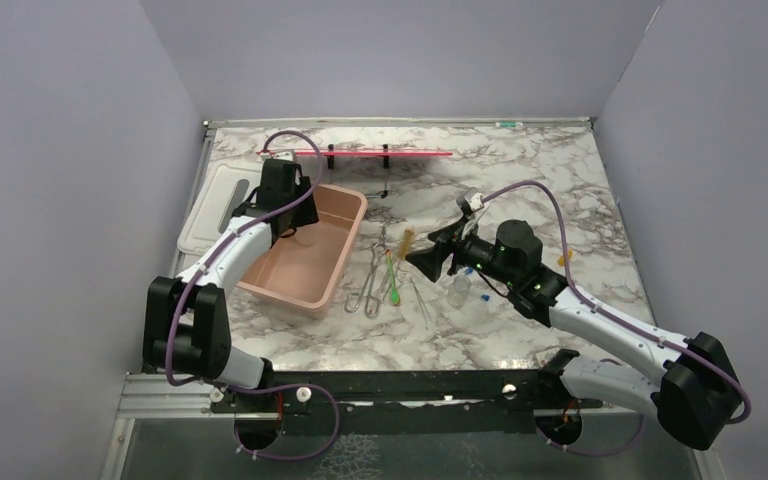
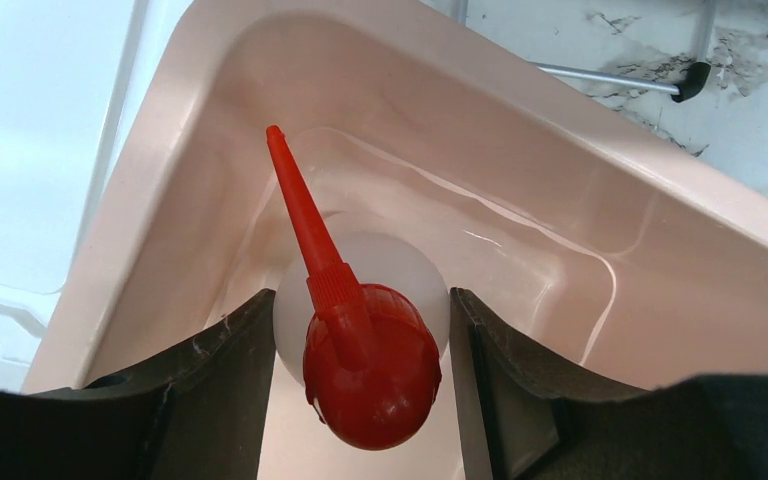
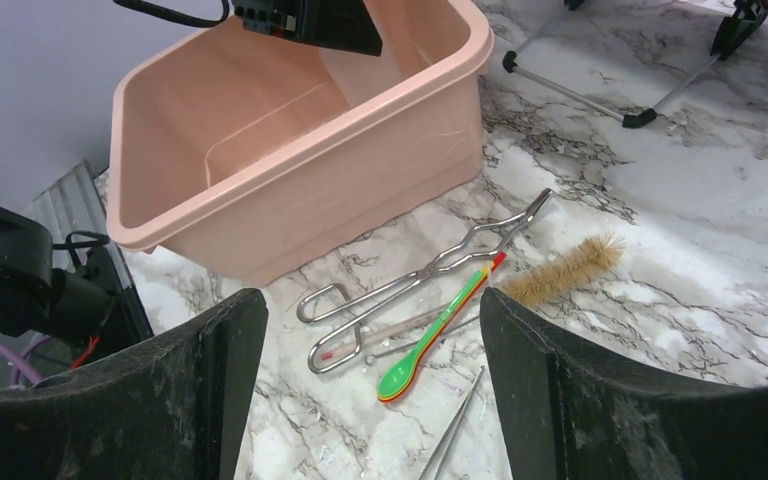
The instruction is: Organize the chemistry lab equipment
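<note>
My left gripper (image 2: 360,300) is shut on the clear squeeze bottle (image 2: 370,370) with the red nozzle and holds it inside the far end of the pink tub (image 2: 660,200). In the top view the left gripper (image 1: 290,215) hides the bottle. My right gripper (image 3: 372,380) is open and empty, above the tools lying right of the tub (image 3: 300,140). Those are metal tongs (image 3: 430,275), a green-handled spoon (image 3: 440,330), a small brush (image 3: 565,268) and a thin metal rod (image 3: 455,430). A glass vial (image 1: 459,290) and a blue-capped tube (image 1: 484,297) lie under the right arm.
A white board (image 1: 205,215) lies left of the tub (image 1: 305,290). A pink rod on a black stand (image 1: 370,153) runs along the back of the marble table, with its metal legs (image 3: 580,95) behind the tools. Walls close in on three sides.
</note>
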Robot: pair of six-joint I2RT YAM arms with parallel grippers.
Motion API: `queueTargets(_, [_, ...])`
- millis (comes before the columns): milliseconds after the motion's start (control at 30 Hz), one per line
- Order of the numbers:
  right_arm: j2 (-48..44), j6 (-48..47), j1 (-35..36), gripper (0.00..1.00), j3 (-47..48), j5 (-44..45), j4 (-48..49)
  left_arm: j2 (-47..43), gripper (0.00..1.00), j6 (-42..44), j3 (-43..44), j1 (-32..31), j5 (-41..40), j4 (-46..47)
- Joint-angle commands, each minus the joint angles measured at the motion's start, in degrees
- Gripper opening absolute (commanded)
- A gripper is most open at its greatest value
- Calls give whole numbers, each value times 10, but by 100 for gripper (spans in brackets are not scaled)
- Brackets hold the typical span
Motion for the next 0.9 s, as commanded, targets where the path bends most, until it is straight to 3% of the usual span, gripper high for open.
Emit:
queueTargets(0, [8, -2, 4, 82, -2, 14, 31, 12, 54, 0, 3, 1, -8, 24])
queueTargets(433, [8, -2, 4, 82, -5, 26, 30, -3, 77, -5, 13, -3, -35, -11])
queueTargets(867, [5, 24, 4, 82, 23, 86, -35, -123, 81, -7, 24, -6, -2, -79])
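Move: The left hand still holds the wash bottle inside the pink bin, its spot on the bin floor about 9 cm straight below. The bin's middle is some 6 cm back, straight in line. The white lid lies about 16 cm left, level with the hand; the rack's foot some 16 cm right and 4 cm ahead. From the right hand, that floor spot is about 23 cm left, 7 cm ahead and 18 cm lower. The left hand sinks about 1 cm, opens to let go of the bottle, then rises roughly 4 cm, easing back. ##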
